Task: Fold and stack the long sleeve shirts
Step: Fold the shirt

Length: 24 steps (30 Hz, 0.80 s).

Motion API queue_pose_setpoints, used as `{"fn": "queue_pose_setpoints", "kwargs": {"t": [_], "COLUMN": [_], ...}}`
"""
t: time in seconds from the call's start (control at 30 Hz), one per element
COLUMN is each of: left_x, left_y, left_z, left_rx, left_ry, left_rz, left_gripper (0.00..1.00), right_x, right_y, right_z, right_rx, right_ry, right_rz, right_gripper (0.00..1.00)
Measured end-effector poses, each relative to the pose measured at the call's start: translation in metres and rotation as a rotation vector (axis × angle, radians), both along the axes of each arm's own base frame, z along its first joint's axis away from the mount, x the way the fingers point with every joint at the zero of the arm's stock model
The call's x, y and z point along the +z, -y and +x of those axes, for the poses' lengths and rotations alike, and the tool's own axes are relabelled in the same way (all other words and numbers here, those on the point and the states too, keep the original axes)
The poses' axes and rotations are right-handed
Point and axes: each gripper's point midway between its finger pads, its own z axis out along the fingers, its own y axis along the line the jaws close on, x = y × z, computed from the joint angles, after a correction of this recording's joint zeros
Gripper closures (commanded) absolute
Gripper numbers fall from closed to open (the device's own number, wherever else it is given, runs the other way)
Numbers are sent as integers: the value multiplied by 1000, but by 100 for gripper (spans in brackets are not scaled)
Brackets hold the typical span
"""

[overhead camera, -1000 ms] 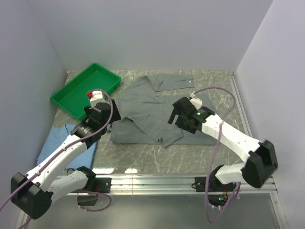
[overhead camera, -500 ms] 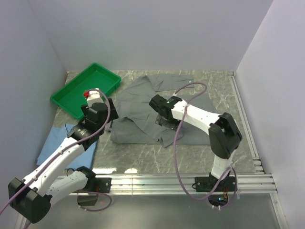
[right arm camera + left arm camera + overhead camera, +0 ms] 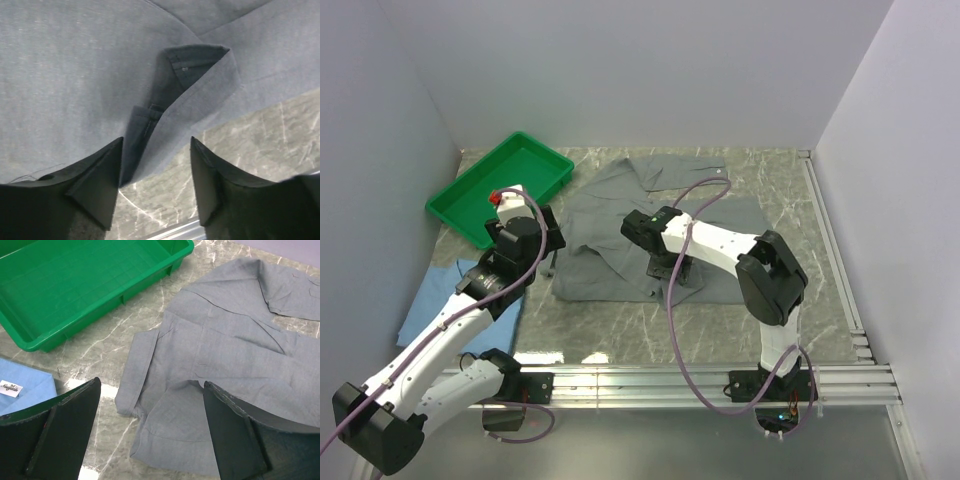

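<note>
A grey long sleeve shirt point(image 3: 620, 215) lies spread and partly folded on the marble table, its sleeve reaching to the back right. A light blue shirt point(image 3: 432, 298) lies folded at the near left, under the left arm. My left gripper point(image 3: 551, 256) hangs open just off the grey shirt's left edge; in the left wrist view the shirt's folded corner point(image 3: 172, 415) lies below the wide gap of the left gripper point(image 3: 150, 440). My right gripper point(image 3: 155, 185) is low over the grey shirt's near hem point(image 3: 165, 135), open, with a folded cuff edge between its fingers point(image 3: 95, 175).
A green plastic tray point(image 3: 470, 205) stands at the back left, also seen in the left wrist view as the tray point(image 3: 150, 277). The blue shirt's corner with a white label point(image 3: 27, 390) shows beside the left finger. White walls close in three sides; a metal rail point(image 3: 650, 380) runs along the near edge.
The right arm shifted slightly left over the shirt and came down, its jaws narrowing. The left arm shifted slightly and stayed open.
</note>
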Motion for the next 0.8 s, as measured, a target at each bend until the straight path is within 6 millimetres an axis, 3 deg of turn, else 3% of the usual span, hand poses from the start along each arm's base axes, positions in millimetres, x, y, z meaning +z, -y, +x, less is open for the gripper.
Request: {"fn": "queue_pose_setpoints", "kwargs": {"t": [0.33,0.47,0.63,0.8], "left_x": [0,0,-2,-4], "left_y": [0,0,1,1], "left_z": [0,0,1,2], "left_rx": [0,0,-1,-1], "left_ry": [1,1,-5,-12], "left_rz": [-1,-1,3,6], "left_gripper": [11,12,12,12], "right_x": [11,12,8,17], "right_y": [12,15,26,34], "right_z": [-6,-8,-12,-7], "right_rx": [-1,-4,-11,-11], "right_ry": [6,10,3,48], "right_rz": [-16,-16,-39,-58], "right_gripper": [54,69,99,100]}}
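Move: Between the right hand's half-open fingers, roughly 1 cm below them and centred some 2 cm to their right, lies the folded sleeve end on the gray shirt. The shirt's near hem runs about 4 cm back of the hand. The other sleeve lies some 24 cm ahead and 5 cm right, the shirt's right end about 21 cm right and 2 cm back. From the left hand the folded sleeve end is about 28 cm right, 5 cm back and 18 cm down. Sliding about 3.5 cm to its right just over the cloth and rising 1 to 2 cm on the way, the right hand closes from well open to shut on the folded sleeve end, pinching the raised fold between its fingertips and drawing it along the near hem towards the shirt's right end. The wrist stays pointed steeply down, hardly turning. ##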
